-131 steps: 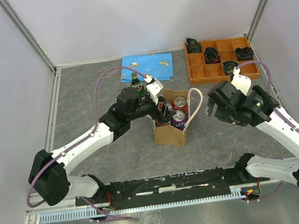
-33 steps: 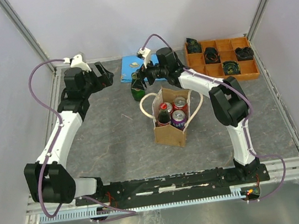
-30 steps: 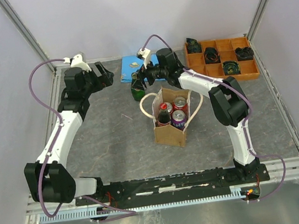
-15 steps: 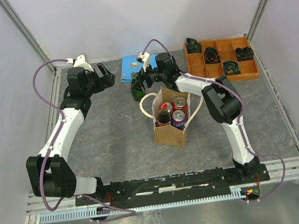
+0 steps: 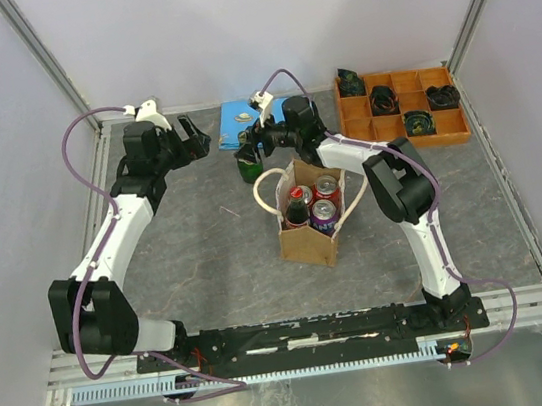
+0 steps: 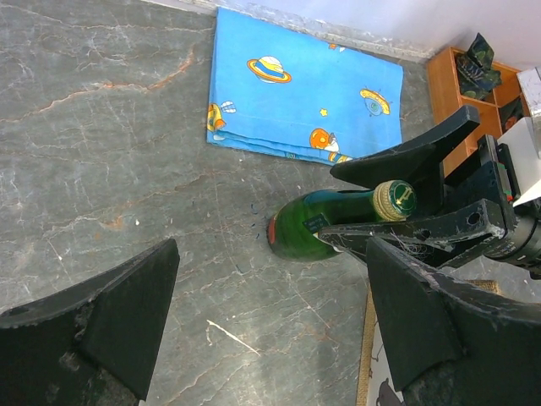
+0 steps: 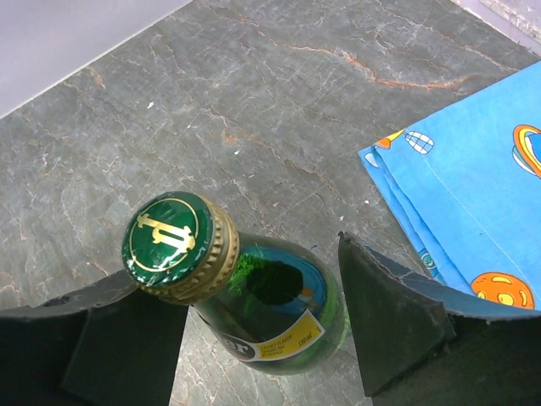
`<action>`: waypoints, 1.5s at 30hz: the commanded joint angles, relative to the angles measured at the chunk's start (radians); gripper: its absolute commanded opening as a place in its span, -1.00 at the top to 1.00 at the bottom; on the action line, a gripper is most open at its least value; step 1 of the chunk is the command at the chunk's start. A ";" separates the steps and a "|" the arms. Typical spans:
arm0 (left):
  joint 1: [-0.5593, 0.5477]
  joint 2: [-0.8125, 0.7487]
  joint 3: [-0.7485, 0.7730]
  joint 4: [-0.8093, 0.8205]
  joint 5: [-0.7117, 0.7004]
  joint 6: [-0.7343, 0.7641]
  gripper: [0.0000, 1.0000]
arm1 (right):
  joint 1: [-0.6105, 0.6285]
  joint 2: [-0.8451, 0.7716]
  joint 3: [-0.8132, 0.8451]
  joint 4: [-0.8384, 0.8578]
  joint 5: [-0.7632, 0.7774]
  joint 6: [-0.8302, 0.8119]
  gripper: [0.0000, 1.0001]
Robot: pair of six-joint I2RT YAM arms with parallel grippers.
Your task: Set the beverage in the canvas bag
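Observation:
A green glass bottle (image 5: 246, 169) with a green-and-gold cap stands on the table just left of and behind the tan canvas bag (image 5: 307, 243). The upright bag holds three drink cans (image 5: 316, 203). My right gripper (image 5: 252, 148) is open, its fingers on either side of the bottle's neck. In the right wrist view the bottle (image 7: 270, 313) sits between the spread fingers of the right gripper (image 7: 245, 338), with a gap on the right side. My left gripper (image 5: 189, 139) is open and empty at the far left. Its view shows the right gripper and the bottle (image 6: 325, 233) ahead.
A blue patterned cloth (image 5: 254, 119) lies flat behind the bottle, also seen in the left wrist view (image 6: 304, 93). An orange compartment tray (image 5: 360, 133) with dark items stands at the back right. The bag's cream handles (image 5: 267, 188) hang out to both sides.
The left arm left the bag and swung to the far left. The right arm reached across to the bottle, and in the last second its fingers edged closer around the neck.

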 commanded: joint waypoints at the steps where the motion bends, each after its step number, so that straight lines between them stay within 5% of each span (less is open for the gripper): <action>1: 0.007 -0.001 0.033 0.052 0.021 -0.035 -0.93 | -0.002 -0.001 0.022 0.098 0.006 0.037 -0.49; 10: 0.007 0.000 0.021 0.057 0.037 -0.040 -0.93 | -0.002 0.009 0.035 0.087 -0.005 0.076 0.28; 15: 0.006 0.005 0.021 0.058 0.044 -0.043 -0.93 | -0.002 0.008 0.047 0.061 -0.029 0.098 0.98; 45: 0.005 -0.004 0.023 0.058 0.067 -0.040 -0.93 | -0.007 -0.143 0.098 0.014 0.082 0.064 1.00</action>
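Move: The green bottle already stands between my open right fingers, its middle about level with my hand sideways and in reach, some 5 cm below. The canvas bag is roughly 17 cm back and 11 cm to the right of that hand. The blue cloth lies about 9 cm ahead and 3 cm to the right, 13 cm lower. From my left hand the bottle is around 5 cm ahead, 10 cm right and 14 cm down. My right hand squeezes in from both sides and pinches the green bottle's upper part, the fingers stopping on the glass. Keeping that hold, I stay nearly in place, then ease only about 1 cm to my right with a slight rise and forward drift, the wrist swinging some 5 degrees clockwise. ##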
